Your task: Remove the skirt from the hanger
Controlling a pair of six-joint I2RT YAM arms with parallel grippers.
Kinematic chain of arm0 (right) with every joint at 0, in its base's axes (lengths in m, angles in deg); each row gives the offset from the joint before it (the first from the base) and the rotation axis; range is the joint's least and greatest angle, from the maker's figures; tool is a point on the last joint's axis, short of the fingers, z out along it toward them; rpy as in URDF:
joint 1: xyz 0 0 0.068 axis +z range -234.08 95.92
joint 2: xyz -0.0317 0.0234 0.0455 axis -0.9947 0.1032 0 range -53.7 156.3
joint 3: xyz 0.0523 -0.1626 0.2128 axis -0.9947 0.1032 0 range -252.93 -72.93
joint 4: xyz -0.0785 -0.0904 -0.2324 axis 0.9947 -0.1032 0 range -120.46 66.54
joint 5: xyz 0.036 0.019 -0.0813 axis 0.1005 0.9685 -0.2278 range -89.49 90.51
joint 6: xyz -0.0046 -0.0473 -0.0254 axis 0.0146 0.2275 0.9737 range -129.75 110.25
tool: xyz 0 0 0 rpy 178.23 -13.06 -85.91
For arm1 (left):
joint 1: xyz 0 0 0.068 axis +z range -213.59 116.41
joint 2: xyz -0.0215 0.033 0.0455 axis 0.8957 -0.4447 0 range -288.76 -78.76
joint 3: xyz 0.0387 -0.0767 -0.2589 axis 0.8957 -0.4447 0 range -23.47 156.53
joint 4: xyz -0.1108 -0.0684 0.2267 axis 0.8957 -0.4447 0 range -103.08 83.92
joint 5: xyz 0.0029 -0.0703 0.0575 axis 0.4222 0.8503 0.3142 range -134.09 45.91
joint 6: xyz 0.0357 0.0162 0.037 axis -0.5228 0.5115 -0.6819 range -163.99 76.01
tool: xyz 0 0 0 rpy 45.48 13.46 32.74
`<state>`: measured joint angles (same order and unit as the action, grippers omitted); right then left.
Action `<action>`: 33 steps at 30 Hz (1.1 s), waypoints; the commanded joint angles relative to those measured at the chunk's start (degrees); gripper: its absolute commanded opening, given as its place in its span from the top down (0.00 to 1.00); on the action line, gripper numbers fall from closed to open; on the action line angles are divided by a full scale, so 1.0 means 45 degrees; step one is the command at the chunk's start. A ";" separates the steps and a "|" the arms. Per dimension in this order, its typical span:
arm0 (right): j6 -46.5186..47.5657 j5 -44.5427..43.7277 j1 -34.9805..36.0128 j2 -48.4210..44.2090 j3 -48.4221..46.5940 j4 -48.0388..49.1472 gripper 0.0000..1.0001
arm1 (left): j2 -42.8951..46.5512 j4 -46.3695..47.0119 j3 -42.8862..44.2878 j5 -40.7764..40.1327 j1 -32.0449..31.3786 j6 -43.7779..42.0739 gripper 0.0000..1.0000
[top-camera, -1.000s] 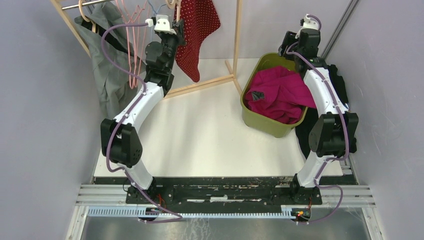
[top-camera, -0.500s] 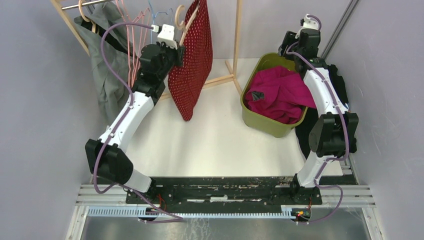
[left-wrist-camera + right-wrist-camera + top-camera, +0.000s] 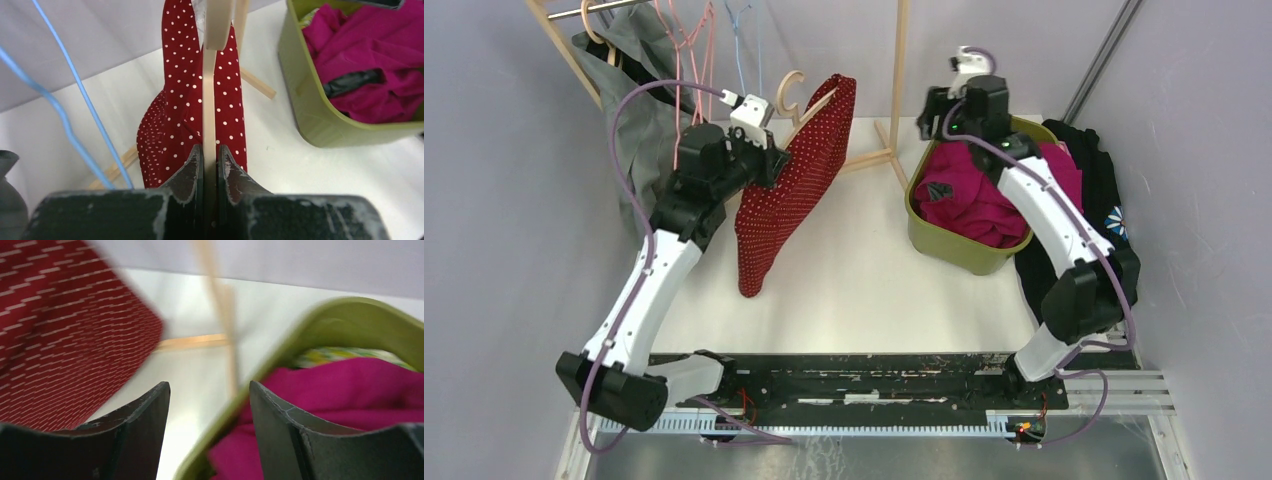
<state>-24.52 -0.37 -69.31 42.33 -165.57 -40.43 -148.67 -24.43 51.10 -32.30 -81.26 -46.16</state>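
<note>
A red skirt with white dots hangs from a pale wooden hanger, held in the air over the white table. My left gripper is shut on the hanger's bar, and the skirt drapes down either side of it. My right gripper stands open above the left rim of the green bin, holding nothing; in its own view the jaws frame the bin's rim, with the blurred skirt to the left.
A green bin with magenta cloth stands at right, dark clothes beside it. A wooden rack at the back carries pink and blue wire hangers and a grey garment.
My left arm has lifted the hanger and skirt off the rack and drawn them forward and down over the table. My right arm has swung left from behind the bin toward the skirt.
</note>
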 commanded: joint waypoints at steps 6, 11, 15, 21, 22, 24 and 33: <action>0.1131 0.1676 0.3612 -0.1241 -0.1844 -0.1790 0.35 | 0.2424 -0.1378 0.0408 0.2253 0.0064 -0.1234 0.97; 0.1222 0.1447 0.4015 -0.1048 -0.3115 -0.2047 0.34 | 0.3109 -0.1484 -0.0222 0.2261 0.0061 -0.0959 0.97; 0.1476 0.1116 0.4106 -0.0544 -0.4229 -0.1875 0.34 | 0.3377 -0.1660 -0.0458 0.2243 0.0059 -0.0831 0.97; 0.1390 0.1023 0.4329 0.0801 -0.5783 -0.1847 0.35 | 0.3512 -0.1624 -0.0526 0.2492 0.0057 -0.0591 0.97; 0.1370 0.1018 0.4377 0.1013 -0.5861 -0.1853 0.35 | 0.3532 -0.1625 -0.0517 0.2511 0.0057 -0.0591 0.97; 0.1299 0.1034 0.4463 0.1300 -0.5873 -0.1857 0.35 | 0.3560 -0.1698 -0.0461 0.2555 0.0043 -0.0627 0.97; 0.1323 0.0661 0.4482 0.1625 -0.5263 -0.1697 0.39 | 0.3455 -0.1631 -0.0390 0.2614 0.0001 -0.0591 0.97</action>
<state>-18.88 4.30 -49.23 50.35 -188.91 -50.16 -134.44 -37.09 47.80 -22.53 -81.29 -48.65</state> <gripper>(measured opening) 0.630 0.121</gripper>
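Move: The left hand already grips the near arm of the wooden hanger; the skirt's far end lies about 20 cm ahead and 14 cm right of it, slightly lower. A blue hanger hangs some 15 cm ahead and 4 cm left of that hand. From the open right hand, the skirt's far end is about 23 cm left, 6 cm ahead and nearly level; the rack post is roughly 12 cm ahead and 12 cm left, the green tub 5 cm right, level fore-and-aft and 25 cm below. Leftward and back, the right hand sweeps about 18 cm towards the skirt's far end, turning some 25 degrees counter-clockwise; it climbs about 14 cm, then comes partly down again while edging forward, fingers still open. The left hand keeps its grip on the wooden hanger and draws it back about 9 cm, mostly early, turning slightly clockwise. ##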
